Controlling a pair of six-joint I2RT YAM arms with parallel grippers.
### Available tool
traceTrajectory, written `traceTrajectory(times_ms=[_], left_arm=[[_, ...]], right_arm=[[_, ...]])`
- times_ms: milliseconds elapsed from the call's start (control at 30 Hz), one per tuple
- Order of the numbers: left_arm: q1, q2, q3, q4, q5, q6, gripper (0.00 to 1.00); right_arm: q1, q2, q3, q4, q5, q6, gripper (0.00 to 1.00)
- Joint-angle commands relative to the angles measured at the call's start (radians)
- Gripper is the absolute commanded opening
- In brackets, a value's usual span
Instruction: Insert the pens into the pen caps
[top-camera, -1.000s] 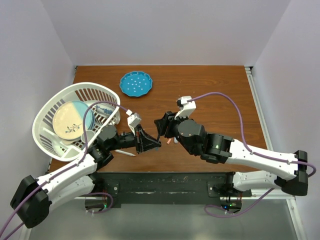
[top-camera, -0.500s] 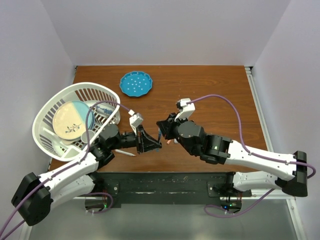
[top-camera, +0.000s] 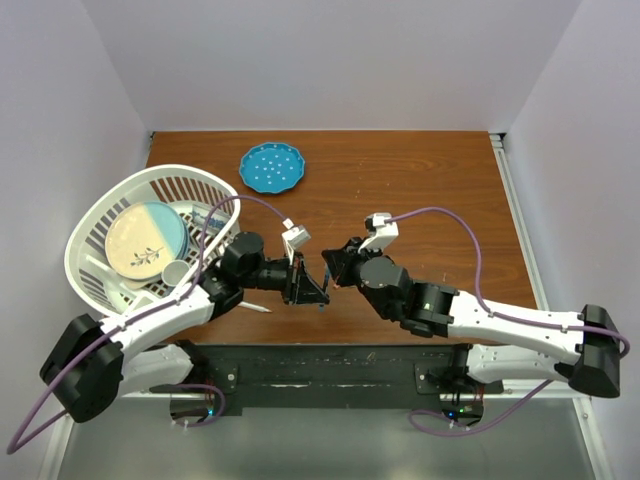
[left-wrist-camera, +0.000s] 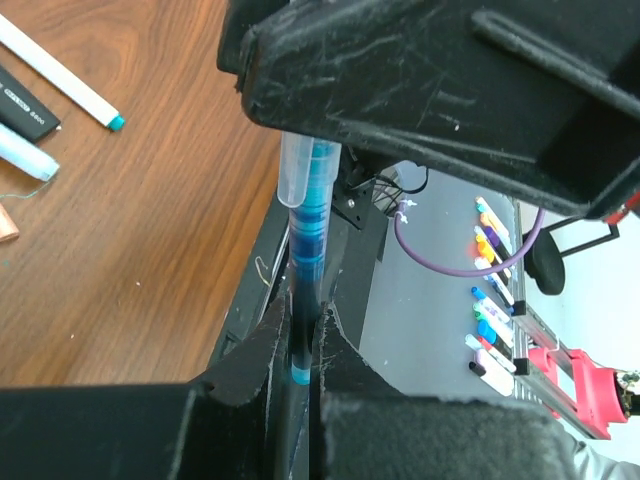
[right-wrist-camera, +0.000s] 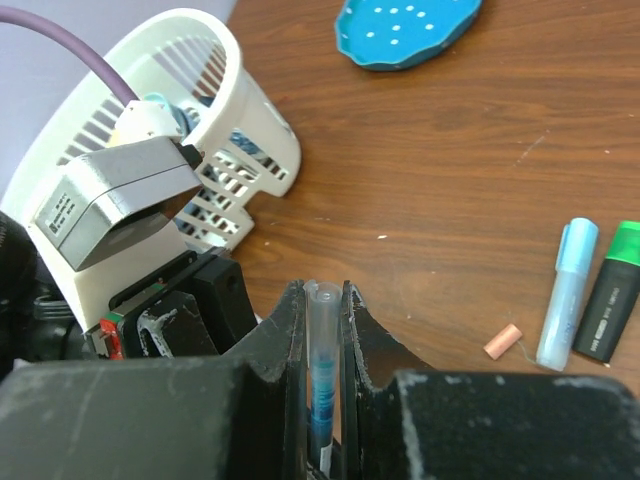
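Note:
My left gripper (left-wrist-camera: 300, 325) is shut on a slim pen with a dark barrel and blue front part (left-wrist-camera: 305, 250). My right gripper (right-wrist-camera: 322, 292) is shut on a clear pen cap (right-wrist-camera: 322, 320). The pen's blue front sits inside the clear cap (left-wrist-camera: 297, 170). The two grippers are close together above the table's near middle, left gripper (top-camera: 308, 285) and right gripper (top-camera: 335, 268). Loose on the table lie a light blue pen (right-wrist-camera: 565, 290), a black marker with a green cap (right-wrist-camera: 612, 305) and a small pink cap (right-wrist-camera: 502, 341).
A white basket (top-camera: 100, 290) with dishes stands at the left. A blue dotted plate (top-camera: 271, 167) lies at the back. A white pen with a teal tip (left-wrist-camera: 60, 70) lies beside the left arm, also in the top view (top-camera: 250, 306). The table's near edge is just below the grippers.
The left gripper has moved right and the right gripper has come down. A small gap remains between them, and the pen's front now sits in the cap.

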Motion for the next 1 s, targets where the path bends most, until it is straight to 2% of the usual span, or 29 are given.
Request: traceTrajectory(times_ms=[0,200,233,267,300,367,400,467,500,533,633,667,733,800,967], left_arm=[[0.035,-0.006,0.151,0.227,-0.143,0.008,0.00],[0.032,-0.036,0.081,0.145,-0.133,0.026,0.00],[0.032,-0.044,0.070,0.142,-0.125,0.021,0.04],[0.032,-0.047,0.063,0.133,-0.124,0.020,0.12],[0.033,-0.049,0.050,0.109,-0.120,0.021,0.29],[0.033,-0.066,0.040,0.069,-0.117,0.024,0.43],[0.032,-0.087,0.035,0.050,-0.133,0.032,0.54],[0.032,-0.110,0.035,-0.020,-0.160,0.049,0.64],[0.033,-0.134,0.038,-0.045,-0.182,0.055,0.76],[0.033,-0.142,0.039,-0.068,-0.192,0.075,0.79],[0.032,-0.174,0.049,-0.160,-0.238,0.112,0.83],[0.032,-0.179,0.062,-0.222,-0.263,0.124,0.83],[0.033,-0.190,0.079,-0.301,-0.344,0.165,0.83],[0.032,-0.190,0.113,-0.400,-0.440,0.204,0.83],[0.032,-0.167,0.200,-0.574,-0.576,0.222,0.83]], right_arm=[[0.099,0.028,0.009,-0.123,-0.139,0.060,0.00],[0.079,-0.010,0.121,-0.196,0.021,-0.014,0.00],[0.065,-0.007,0.157,-0.218,0.024,-0.041,0.00],[0.044,-0.003,0.173,-0.229,0.017,-0.055,0.00],[-0.005,0.002,0.188,-0.240,0.003,-0.066,0.00],[-0.083,-0.003,0.218,-0.269,-0.060,-0.086,0.00],[-0.105,-0.009,0.228,-0.292,-0.092,-0.104,0.00],[-0.157,-0.019,0.242,-0.329,-0.107,-0.126,0.00],[-0.172,-0.024,0.248,-0.372,-0.109,-0.131,0.00],[-0.189,-0.032,0.247,-0.389,-0.121,-0.149,0.00],[-0.307,-0.042,0.228,-0.467,-0.185,-0.167,0.00],[-0.382,-0.035,0.224,-0.488,-0.230,-0.172,0.00],[-0.451,0.005,0.215,-0.556,-0.267,-0.174,0.00],[-0.534,0.049,0.193,-0.576,-0.304,-0.178,0.00],[-0.666,0.140,0.138,-0.524,-0.379,-0.187,0.00]])
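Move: The left fingers pinch the lower end of the upright blue pen, whose middle is about 3 cm above and 3 cm ahead of them. The right fingers hold its cap end; their goal is open table just past the white marker, roughly 18 cm right, 9 cm ahead and 22 cm below. From the right hand, the white marker lies 14 cm right, the green-capped marker 10, the light-blue marker 7, each about 9 cm ahead. Lift both grippers a few centimetres, then open the left gripper wide to let go of the pen's lower end and draw it away forward and left, its fingers tipping down. Keep the right gripper shut on the cap end and carry the pen some 15 cm right and 9 cm forward, sinking about 10 cm from the top of the lift towards the table by the white marker and tipping the fingers down. ##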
